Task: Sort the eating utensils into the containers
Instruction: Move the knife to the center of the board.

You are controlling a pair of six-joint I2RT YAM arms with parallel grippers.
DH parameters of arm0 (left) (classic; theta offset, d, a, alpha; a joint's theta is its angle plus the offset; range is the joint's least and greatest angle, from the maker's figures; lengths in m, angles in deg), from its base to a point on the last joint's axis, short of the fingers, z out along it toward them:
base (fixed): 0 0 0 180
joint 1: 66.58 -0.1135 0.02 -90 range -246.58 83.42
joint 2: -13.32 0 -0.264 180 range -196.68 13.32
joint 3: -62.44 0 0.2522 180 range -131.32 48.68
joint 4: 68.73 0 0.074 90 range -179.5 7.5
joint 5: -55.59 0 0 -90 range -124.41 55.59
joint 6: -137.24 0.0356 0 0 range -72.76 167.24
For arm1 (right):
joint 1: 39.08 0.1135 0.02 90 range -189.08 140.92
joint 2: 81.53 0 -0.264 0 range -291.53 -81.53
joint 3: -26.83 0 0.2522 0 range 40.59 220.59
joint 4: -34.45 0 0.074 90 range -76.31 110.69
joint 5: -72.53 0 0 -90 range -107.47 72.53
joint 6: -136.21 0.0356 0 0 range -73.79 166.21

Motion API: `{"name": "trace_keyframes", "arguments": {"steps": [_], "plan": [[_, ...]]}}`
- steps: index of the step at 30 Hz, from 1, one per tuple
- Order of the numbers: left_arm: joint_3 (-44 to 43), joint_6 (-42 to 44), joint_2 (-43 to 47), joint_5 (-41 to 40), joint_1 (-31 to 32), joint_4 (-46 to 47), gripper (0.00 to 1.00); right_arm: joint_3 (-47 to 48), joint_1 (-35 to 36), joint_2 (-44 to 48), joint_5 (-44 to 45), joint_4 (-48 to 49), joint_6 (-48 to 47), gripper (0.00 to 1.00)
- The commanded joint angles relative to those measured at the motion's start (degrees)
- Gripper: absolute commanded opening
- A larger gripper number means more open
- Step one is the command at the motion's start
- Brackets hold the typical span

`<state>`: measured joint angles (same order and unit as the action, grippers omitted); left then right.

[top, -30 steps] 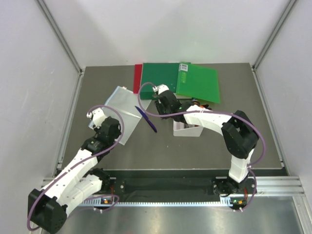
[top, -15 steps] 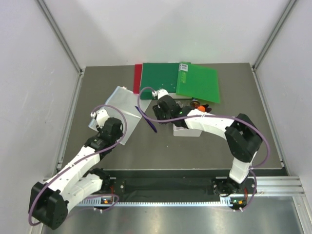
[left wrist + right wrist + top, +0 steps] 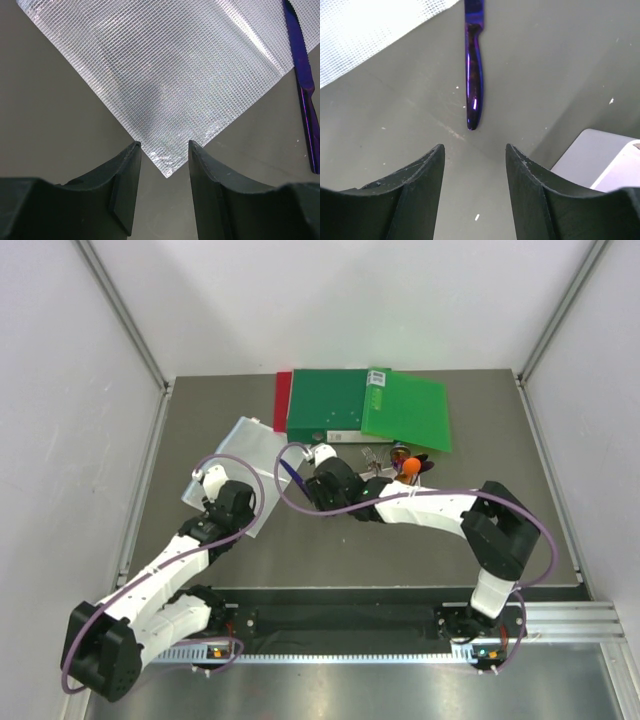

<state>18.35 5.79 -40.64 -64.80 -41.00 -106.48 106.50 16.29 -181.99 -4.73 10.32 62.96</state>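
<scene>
A dark blue knife (image 3: 474,75) lies on the grey table, its handle end just ahead of my right gripper (image 3: 474,150), which is open and empty. In the top view the same knife (image 3: 289,471) runs beside the clear sheet, with my right gripper (image 3: 322,498) over its handle end. Part of the white bin (image 3: 600,155) shows at the right. Orange, purple and silver utensils (image 3: 405,465) poke out behind my right arm, which hides most of the container. My left gripper (image 3: 164,147) is open over a corner of the clear sheet (image 3: 175,75); the knife (image 3: 305,75) lies to its right.
Green folders (image 3: 370,405) and a red one (image 3: 282,400) lie overlapping at the back of the table. The clear mesh sheet (image 3: 245,445) lies left of centre. White walls close in both sides.
My right gripper has drawn back toward me from the bin to the knife's handle end and its jaws have widened. The left arm has edged a little forward over the sheet.
</scene>
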Motion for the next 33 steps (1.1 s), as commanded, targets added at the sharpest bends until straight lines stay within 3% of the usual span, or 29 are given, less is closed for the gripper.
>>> {"name": "trace_keyframes", "arguments": {"steps": [1,15,21,25,33], "plan": [[-1.14,0.41,0.08,0.07,-0.18,1.49,0.48,-0.52,0.35,4.57,0.36,3.6,0.56,0.52],[-1.05,-0.21,-3.7,1.83,-0.18,2.54,0.47,-1.84,4.91,3.44,0.1,3.87,1.44,0.53],[-1.93,0.75,-3.26,1.13,-0.27,1.75,0.47,5.0,5.45,-2.44,-0.25,0.27,-2.68,0.55],[-2.63,1.29,-3.0,0.34,-0.18,0.7,0.47,13.61,3.96,-9.38,-0.42,-3.25,-6.73,0.71],[-2.81,-0.03,0.42,-2.56,-0.27,-2.11,0.47,19.07,-1.67,-15.01,-5.26,-3.25,-8.05,0.72]]}}
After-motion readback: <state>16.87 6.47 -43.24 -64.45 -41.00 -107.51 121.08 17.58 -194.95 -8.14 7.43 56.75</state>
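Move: The knife lies ahead and to the left of the right hand, its middle about 11 cm forward, 9 cm left and 7 cm below; its handle end points back towards this hand. The white box stands some 10 cm ahead and 14 cm to the right of that hand, the middle of the white mat about 15 cm ahead and 23 cm to its left. From the left hand the knife is about 15 cm ahead and 13 cm to the right. No contact with the knife can be seen; the right hand works in over its handle. It first lifts slightly and draws back about 3 cm, then sweeps left and forward again while sinking, ending some 5 cm farther left and slightly lower. Its fingers spread wider and the wrist turns a little counter-clockwise. The empty left hand just dips 1.5 cm and rises again. ##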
